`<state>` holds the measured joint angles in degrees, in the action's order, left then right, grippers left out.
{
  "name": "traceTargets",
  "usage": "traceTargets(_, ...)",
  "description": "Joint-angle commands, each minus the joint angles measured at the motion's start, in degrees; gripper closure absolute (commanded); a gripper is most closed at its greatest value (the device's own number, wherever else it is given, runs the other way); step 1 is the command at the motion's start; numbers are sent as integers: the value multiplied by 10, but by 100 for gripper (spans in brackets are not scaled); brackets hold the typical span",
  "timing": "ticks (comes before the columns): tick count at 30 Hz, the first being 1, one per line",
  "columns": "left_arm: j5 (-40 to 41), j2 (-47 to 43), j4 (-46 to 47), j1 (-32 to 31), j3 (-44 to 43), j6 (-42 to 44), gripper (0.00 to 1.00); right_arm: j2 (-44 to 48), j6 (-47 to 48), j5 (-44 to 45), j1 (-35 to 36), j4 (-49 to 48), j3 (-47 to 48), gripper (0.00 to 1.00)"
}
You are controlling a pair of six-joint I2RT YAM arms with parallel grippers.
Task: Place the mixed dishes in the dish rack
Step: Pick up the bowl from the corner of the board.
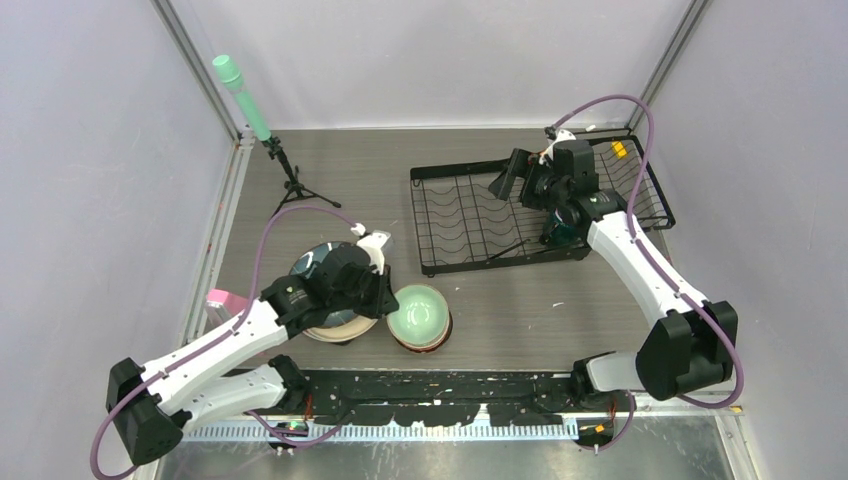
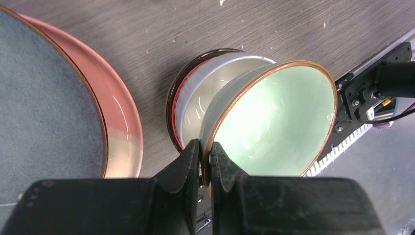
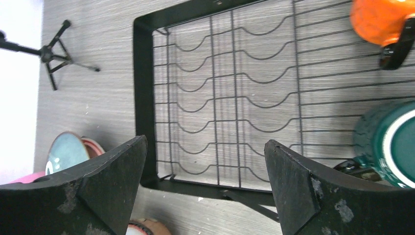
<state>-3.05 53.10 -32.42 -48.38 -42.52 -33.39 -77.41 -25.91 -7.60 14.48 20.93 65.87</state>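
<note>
My left gripper point(image 2: 205, 152) is shut on the near rim of the mint-green bowl point(image 2: 274, 122), one finger inside and one outside. That bowl is tilted in the white bowl point(image 2: 208, 85), which sits in a dark-rimmed bowl point(image 2: 171, 110). From above, the left gripper point(image 1: 385, 290) is at the bowl stack point(image 1: 420, 315). Left of it, the dark teal plate point(image 2: 44, 98) lies on the pink plate point(image 2: 122, 117). My right gripper point(image 3: 205, 142) hangs open and empty over the dish rack point(image 3: 142, 98). The rack holds an orange mug point(image 3: 377, 19) and a dark teal mug point(image 3: 386, 142).
The dish rack point(image 1: 414, 215) lies at the back right, its slotted left section bare. A mint-green cylinder on a black tripod point(image 1: 240, 90) stands at the back left. A tall pink object point(image 1: 225, 300) sits by the left arm. The arm bases' rail point(image 1: 430, 395) runs along the near edge.
</note>
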Motion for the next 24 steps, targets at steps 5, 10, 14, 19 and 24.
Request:
traceTargets(5, -34, -2, 53, 23, -91, 54, 100, 39, -39, -131, -2, -82, -11, 4)
traceTargets(10, -93, 6, 72, 84, -107, 61, 100, 48, -52, -166, -2, -103, -16, 4)
traceTargets(14, -155, 21, 105, 150, -116, 61, 100, 54, -67, -197, -2, -128, -24, 4)
traceTargets(19, -224, 57, 164, 217, -127, 47, 100, 48, -123, -247, -2, -197, -40, 4)
traceTargets(24, -294, 130, 265, 290, -144, -4, 100, -19, -230, -330, -2, -310, -36, 5)
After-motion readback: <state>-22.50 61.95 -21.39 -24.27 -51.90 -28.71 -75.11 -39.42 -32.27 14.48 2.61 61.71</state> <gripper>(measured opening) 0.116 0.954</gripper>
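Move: The left gripper already pinches the left rim of the green bowl, just above its stack. From it, the rack's near left corner is about 9 cm ahead, 7 right and 9 below; the white bowl is some 6 cm right, 1 back and 7 below; the plates are about 12 cm left, 5 ahead. From the right gripper, the green bowl lies roughly 24 cm back, 18 left and 10 below; the teal mug some 10 right, 7 back, 14 below. Keep the left fingers shut on the green bowl's rim, raise the bowl away from the white bowl, then swing it about 10 cm forward to beside the rack's near left corner, rolling the hand's left side down some 15 degrees. Meanwhile bring the open, empty right gripper left and up, about 7 cm leftward, towards the bowl, turning it counter-clockwise with its left side rising. ##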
